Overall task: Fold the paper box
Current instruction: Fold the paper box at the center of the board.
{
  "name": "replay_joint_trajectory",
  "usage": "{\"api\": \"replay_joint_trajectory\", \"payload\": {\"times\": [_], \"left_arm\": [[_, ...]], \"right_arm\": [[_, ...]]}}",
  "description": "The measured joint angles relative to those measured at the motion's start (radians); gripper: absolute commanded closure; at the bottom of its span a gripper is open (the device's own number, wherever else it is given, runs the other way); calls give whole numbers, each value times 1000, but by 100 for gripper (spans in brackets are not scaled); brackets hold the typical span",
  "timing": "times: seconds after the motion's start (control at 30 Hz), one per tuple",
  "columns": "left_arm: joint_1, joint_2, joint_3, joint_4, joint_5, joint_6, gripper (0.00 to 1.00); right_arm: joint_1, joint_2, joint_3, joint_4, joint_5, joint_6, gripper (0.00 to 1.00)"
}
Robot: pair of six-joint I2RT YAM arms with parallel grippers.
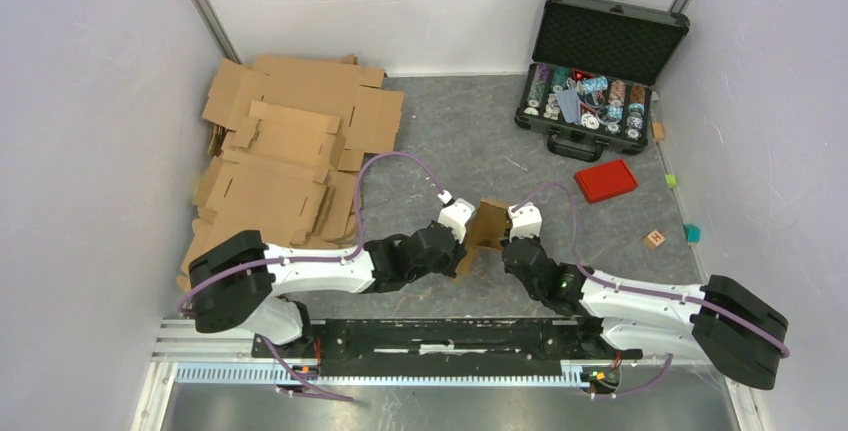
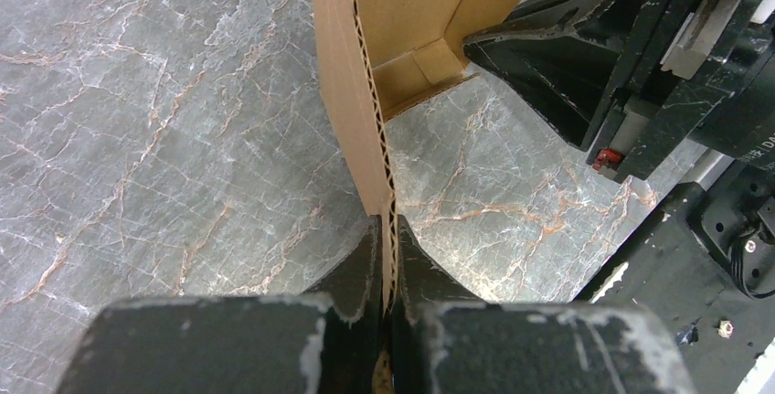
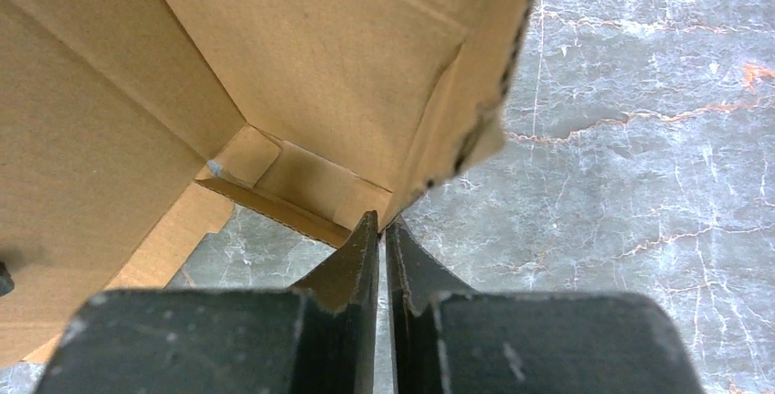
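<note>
The paper box [image 1: 488, 226], small, brown and half formed, stands on the grey marble table between my two grippers. My left gripper [image 1: 467, 239] is shut on one of its upright walls; in the left wrist view the corrugated edge [image 2: 376, 138] runs down between the fingertips of the left gripper [image 2: 387, 226]. My right gripper [image 1: 510, 238] is at the box's other side. In the right wrist view its jaws [image 3: 382, 222] stand a narrow slit apart, with table showing through, and their tips sit at the lower corner of a box wall [image 3: 320, 65].
A pile of larger flat cardboard sheets [image 1: 285, 151] lies at the back left. An open black case [image 1: 600, 61] of chips stands at the back right, with a red lid [image 1: 605, 179] in front of it. A small wooden cube [image 1: 655, 238] and a teal block [image 1: 692, 233] lie near the right wall.
</note>
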Motion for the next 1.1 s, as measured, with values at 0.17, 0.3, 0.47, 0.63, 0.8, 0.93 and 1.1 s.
{"api": "replay_joint_trajectory", "payload": {"times": [0.17,0.3,0.47,0.63,0.8,0.93,1.1], "left_arm": [[2,0,-4,4,1,0,98],[2,0,-3,-2,-8,1,98],[2,0,8,-27,-15,4,98],[2,0,17,-45,-15,6,98],[2,1,27,-63,-13,6,98],[2,2,41,-87,-5,10,98],[2,3,50,-103,-5,10,98]], "right_arm": [[0,0,-3,8,-15,-9,86],[0,-12,-11,6,-31,-41,83],[0,-46,-22,-6,-63,-92,77],[0,-72,-26,-22,-66,-110,73],[0,-78,-26,-49,-35,-111,61],[0,-78,-26,-64,-23,-126,61],[0,-98,-27,-59,-46,-154,57]]}}
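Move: The right fingertips, nearly shut, are at the near right corner of the paper box, its middle some 2 cm ahead, straight on and about 1 cm below the hand. From this hand the box's end flap centres about 3 cm left and 2 cm ahead, and the left wall stands roughly 7 cm left and 2 cm ahead, some 3 cm higher. That corner is about 9 cm right of the left hand, 4 cm ahead and 5 cm lower. The right hand eases back about 1 cm from the near right corner of the box, then shifts about 1 cm to its right, turning slightly counter-clockwise while its fingers spread from nearly shut to roughly two-fifths open, one tip coming over the end-flap side and the other outside the right wall. The left hand stays almost in place and keeps the edge of the left wall pinched, rolling only a few degrees. ##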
